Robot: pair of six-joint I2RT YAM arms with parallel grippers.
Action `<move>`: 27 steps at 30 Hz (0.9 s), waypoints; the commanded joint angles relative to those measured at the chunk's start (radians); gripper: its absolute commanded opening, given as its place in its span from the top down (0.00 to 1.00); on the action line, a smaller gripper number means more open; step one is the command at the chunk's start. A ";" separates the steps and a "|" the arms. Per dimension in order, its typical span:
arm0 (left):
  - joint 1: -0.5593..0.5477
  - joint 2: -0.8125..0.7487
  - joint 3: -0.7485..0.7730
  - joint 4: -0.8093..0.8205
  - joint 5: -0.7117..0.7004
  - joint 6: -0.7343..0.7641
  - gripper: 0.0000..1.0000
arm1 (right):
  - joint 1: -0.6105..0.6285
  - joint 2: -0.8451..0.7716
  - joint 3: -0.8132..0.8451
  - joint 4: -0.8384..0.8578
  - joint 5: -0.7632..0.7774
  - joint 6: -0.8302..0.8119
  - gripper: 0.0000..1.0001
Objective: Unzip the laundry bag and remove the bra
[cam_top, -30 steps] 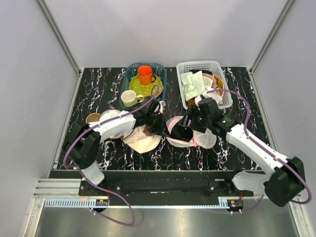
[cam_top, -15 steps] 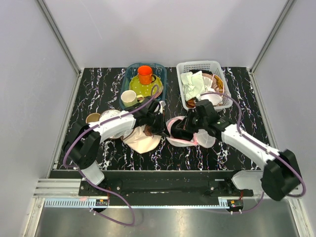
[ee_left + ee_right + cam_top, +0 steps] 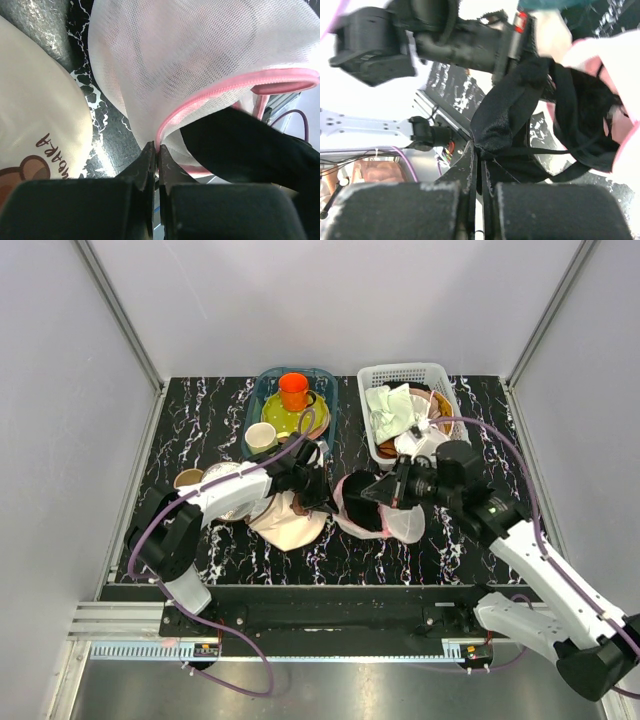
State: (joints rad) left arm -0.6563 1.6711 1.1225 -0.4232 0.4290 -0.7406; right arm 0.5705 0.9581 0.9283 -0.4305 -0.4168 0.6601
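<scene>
The laundry bag (image 3: 405, 527), white mesh with a pink rim, lies open mid-table. My left gripper (image 3: 326, 502) is shut on its pink rim (image 3: 220, 87) at the left side, mesh (image 3: 200, 50) bulging just beyond the fingertips (image 3: 148, 156). The bra (image 3: 364, 510) is black fabric with thin straps, partly inside the bag's mouth. My right gripper (image 3: 481, 152) is shut on a bunched edge of the bra (image 3: 520, 110), with straps stretching back into the pink-rimmed bag (image 3: 615, 60). From above, the right gripper (image 3: 386, 493) hovers over the bag's open mouth.
A beige cap with a brown bear mark (image 3: 35, 125) (image 3: 290, 528) lies under the left arm. Behind stand a teal-blue bin (image 3: 262, 380) with an orange cup, yellow-green plate and cream mug, and a white basket (image 3: 431, 376) of cloths. A small brown cup (image 3: 188, 479) sits at left.
My right gripper closed on the black bra and the arm drew back to the right, tugging fabric from the bag's mouth. The left gripper kept its hold on the rim.
</scene>
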 commanded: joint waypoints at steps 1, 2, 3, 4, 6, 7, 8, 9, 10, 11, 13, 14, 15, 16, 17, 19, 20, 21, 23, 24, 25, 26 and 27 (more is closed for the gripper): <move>0.000 -0.024 -0.010 0.041 -0.001 0.000 1.00 | 0.006 -0.059 0.151 0.044 0.048 -0.030 1.00; -0.002 -0.025 -0.012 0.043 -0.001 -0.002 1.00 | 0.005 -0.055 0.173 0.045 0.074 -0.033 1.00; -0.002 -0.025 -0.013 0.044 0.002 -0.003 1.00 | 0.005 -0.052 0.210 0.047 0.104 -0.036 1.00; -0.003 -0.025 -0.015 0.046 0.004 -0.003 1.00 | 0.005 -0.039 0.228 0.059 0.157 -0.042 1.00; -0.008 -0.025 -0.015 0.046 0.005 -0.003 1.00 | 0.003 -0.022 0.282 0.068 0.217 -0.048 1.00; -0.011 -0.025 -0.015 0.046 0.007 -0.002 1.00 | 0.003 -0.004 0.299 0.082 0.272 -0.056 1.00; -0.012 -0.027 -0.016 0.046 0.005 0.000 1.00 | 0.005 0.005 0.319 0.088 0.295 -0.063 1.00; -0.014 -0.027 -0.018 0.047 0.007 -0.002 1.00 | 0.005 0.013 0.358 0.094 0.338 -0.069 1.00; -0.014 -0.028 -0.020 0.050 0.007 0.000 1.00 | 0.005 0.034 0.380 0.105 0.357 -0.086 1.00; -0.016 -0.027 -0.024 0.050 0.008 0.001 1.00 | 0.005 0.050 0.404 0.107 0.377 -0.099 1.00; -0.017 -0.027 -0.029 0.052 0.013 0.001 1.00 | 0.002 0.097 0.483 0.099 0.453 -0.143 1.00; -0.016 -0.027 -0.030 0.051 0.014 0.003 1.00 | -0.004 0.112 0.509 0.096 0.475 -0.157 1.00; -0.016 -0.028 -0.032 0.052 0.017 0.003 1.00 | -0.009 0.129 0.564 0.087 0.507 -0.172 1.00; -0.016 -0.033 -0.033 0.052 0.017 0.006 1.00 | -0.026 0.160 0.589 0.087 0.522 -0.194 1.00; -0.016 -0.034 -0.035 0.052 0.017 0.006 1.00 | -0.040 0.175 0.612 0.087 0.529 -0.206 1.00; -0.017 -0.034 -0.039 0.057 0.025 0.006 1.00 | -0.072 0.232 0.687 0.076 0.533 -0.230 1.00; -0.017 -0.034 -0.040 0.060 0.028 0.007 1.00 | -0.102 0.252 0.713 0.069 0.542 -0.244 1.00; -0.017 -0.034 -0.040 0.066 0.031 0.007 1.00 | -0.116 0.275 0.757 0.064 0.576 -0.252 1.00; -0.019 -0.033 -0.041 0.073 0.031 0.006 1.00 | -0.171 0.346 0.799 0.064 0.575 -0.274 1.00; -0.019 -0.033 -0.041 0.075 0.037 0.006 1.00 | -0.193 0.397 0.837 0.064 0.561 -0.277 1.00; -0.020 -0.034 -0.038 0.077 0.040 0.004 1.00 | -0.210 0.425 0.857 0.068 0.552 -0.281 1.00; -0.020 -0.036 -0.038 0.077 0.043 0.004 1.00 | -0.224 0.456 0.895 0.067 0.546 -0.286 1.00; -0.020 -0.040 -0.036 0.070 0.047 0.004 1.00 | -0.251 0.515 0.911 0.071 0.546 -0.293 1.00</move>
State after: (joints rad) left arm -0.6716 1.6711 1.0859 -0.3904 0.4454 -0.7410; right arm 0.3843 1.3434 1.7470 -0.3847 0.0975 0.4271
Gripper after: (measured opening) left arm 0.012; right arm 0.018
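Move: The right hand already has the black bra pinched above the open laundry bag, whose middle is about 5 cm ahead, 1 cm to the right and 19 cm below. The white basket's middle is roughly 27 cm ahead, 11 cm right and 17 cm down; the blue tray is about 27 cm ahead, 18 cm left and 20 cm down. From the left hand, shut on the bag's rim, the basket is some 25 cm ahead, 18 cm right and slightly lower. Keeping its pinch on the black bra, the right hand pulls the bra out of the bag, at first almost straight up, then sweeping forward and to the right over the basket, in all about 24 cm up and 18 cm forward. Its wrist tips the fingers up and swings clockwise, some 35 degrees each. The left hand keeps its pinch on the bag's rim, easing about 1 cm back and down. ##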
